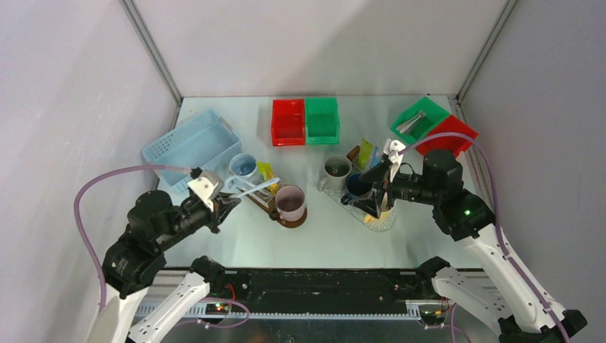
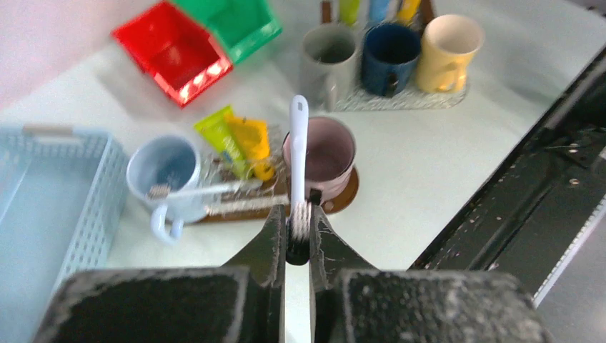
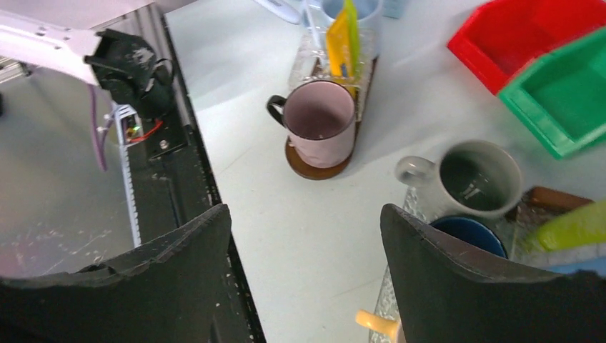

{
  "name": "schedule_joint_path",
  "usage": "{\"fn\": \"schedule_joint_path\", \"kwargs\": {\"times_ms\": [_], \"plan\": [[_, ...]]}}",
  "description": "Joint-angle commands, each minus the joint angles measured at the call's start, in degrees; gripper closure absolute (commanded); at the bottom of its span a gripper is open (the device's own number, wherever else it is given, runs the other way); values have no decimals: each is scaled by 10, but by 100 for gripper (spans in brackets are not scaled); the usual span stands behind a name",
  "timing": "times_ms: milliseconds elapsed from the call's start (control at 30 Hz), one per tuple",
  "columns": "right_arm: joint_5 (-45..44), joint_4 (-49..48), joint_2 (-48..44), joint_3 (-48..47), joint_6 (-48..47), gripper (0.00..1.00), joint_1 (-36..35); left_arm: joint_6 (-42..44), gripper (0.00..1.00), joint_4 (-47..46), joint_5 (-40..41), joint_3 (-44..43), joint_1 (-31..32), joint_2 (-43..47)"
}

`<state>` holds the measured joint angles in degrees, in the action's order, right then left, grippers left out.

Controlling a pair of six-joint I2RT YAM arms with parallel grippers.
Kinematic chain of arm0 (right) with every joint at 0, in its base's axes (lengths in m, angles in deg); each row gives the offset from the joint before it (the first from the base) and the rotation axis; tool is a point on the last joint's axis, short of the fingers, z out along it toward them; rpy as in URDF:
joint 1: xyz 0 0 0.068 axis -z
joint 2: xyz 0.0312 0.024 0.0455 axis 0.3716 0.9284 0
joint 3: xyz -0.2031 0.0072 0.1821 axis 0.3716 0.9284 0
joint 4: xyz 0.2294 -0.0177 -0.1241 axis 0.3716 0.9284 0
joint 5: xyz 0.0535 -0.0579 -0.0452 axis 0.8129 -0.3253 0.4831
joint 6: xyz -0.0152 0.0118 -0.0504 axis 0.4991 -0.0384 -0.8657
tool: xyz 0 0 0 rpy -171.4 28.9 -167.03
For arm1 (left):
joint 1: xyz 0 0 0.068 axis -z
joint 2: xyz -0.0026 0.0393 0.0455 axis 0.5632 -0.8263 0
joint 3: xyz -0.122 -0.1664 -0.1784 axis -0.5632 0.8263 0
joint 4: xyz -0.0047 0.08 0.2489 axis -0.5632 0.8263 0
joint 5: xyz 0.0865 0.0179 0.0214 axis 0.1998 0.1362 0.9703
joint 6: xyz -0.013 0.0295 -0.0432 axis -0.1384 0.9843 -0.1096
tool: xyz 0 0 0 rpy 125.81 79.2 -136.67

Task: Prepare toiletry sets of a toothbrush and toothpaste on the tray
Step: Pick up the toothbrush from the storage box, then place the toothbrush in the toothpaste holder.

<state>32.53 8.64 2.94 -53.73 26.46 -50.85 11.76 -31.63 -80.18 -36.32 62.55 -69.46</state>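
Observation:
My left gripper (image 2: 298, 214) is shut on the bristle end of a white toothbrush (image 2: 299, 136), whose handle points out over the pink mug (image 2: 319, 153) on the brown tray (image 2: 344, 201). A second toothbrush (image 2: 193, 190) lies across the light blue mug (image 2: 164, 168). Lime green (image 2: 220, 139) and yellow (image 2: 254, 143) toothpaste tubes lie between the mugs. My right gripper (image 3: 304, 214) hangs open and empty above the near corner of the glass tray (image 1: 386, 223), over the navy mug (image 3: 468, 232). A lime tube (image 3: 579, 225) lies behind that mug.
Grey (image 1: 336, 170), navy and cream (image 2: 449, 43) mugs stand on the glass tray. A pale blue basket (image 1: 189, 143) sits at the back left. Red (image 1: 288, 121) and green (image 1: 322, 118) bins are at the back centre, with two more bins at the back right (image 1: 429, 125).

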Motion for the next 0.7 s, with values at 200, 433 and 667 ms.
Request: {"fn": "schedule_joint_path", "kwargs": {"times_ms": [200,433,667], "plan": [[-199,51,-53,-5,16,19,3,-30,100,112,155,-11,0,-36],[-238,59,-71,-4,10,17,4,-26,100,105,169,-3,0,-62],[-245,54,-80,8,7,16,4,-25,100,59,161,16,0,-81]]}}
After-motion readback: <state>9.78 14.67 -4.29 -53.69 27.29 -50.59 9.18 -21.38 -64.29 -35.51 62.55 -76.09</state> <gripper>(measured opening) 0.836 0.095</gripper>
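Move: The toothbrush already in the left fingers, gripped at its head, is bound for the clear holder on the brown board, about 10 cm ahead of the left hand, 5 right and 18 below; the pink mug stands 6 ahead and 13 right, the light blue mug 15 straight ahead. From the open right hand, the green storage box's toothbrushes are some 32 cm ahead, 14 right, 16 down; the dark blue mug is 6 ahead, 2 right. The toothbrush, kept pinched by its head, is lowered about 6 cm by the left hand, which also carries it some 4 cm left and slightly forward while turning counter-clockwise and tipping its fingers down towards the holder. The right hand, empty and still open, draws off right about 5 cm and forward 3, turning some 20 degrees clockwise, towards the green box. ##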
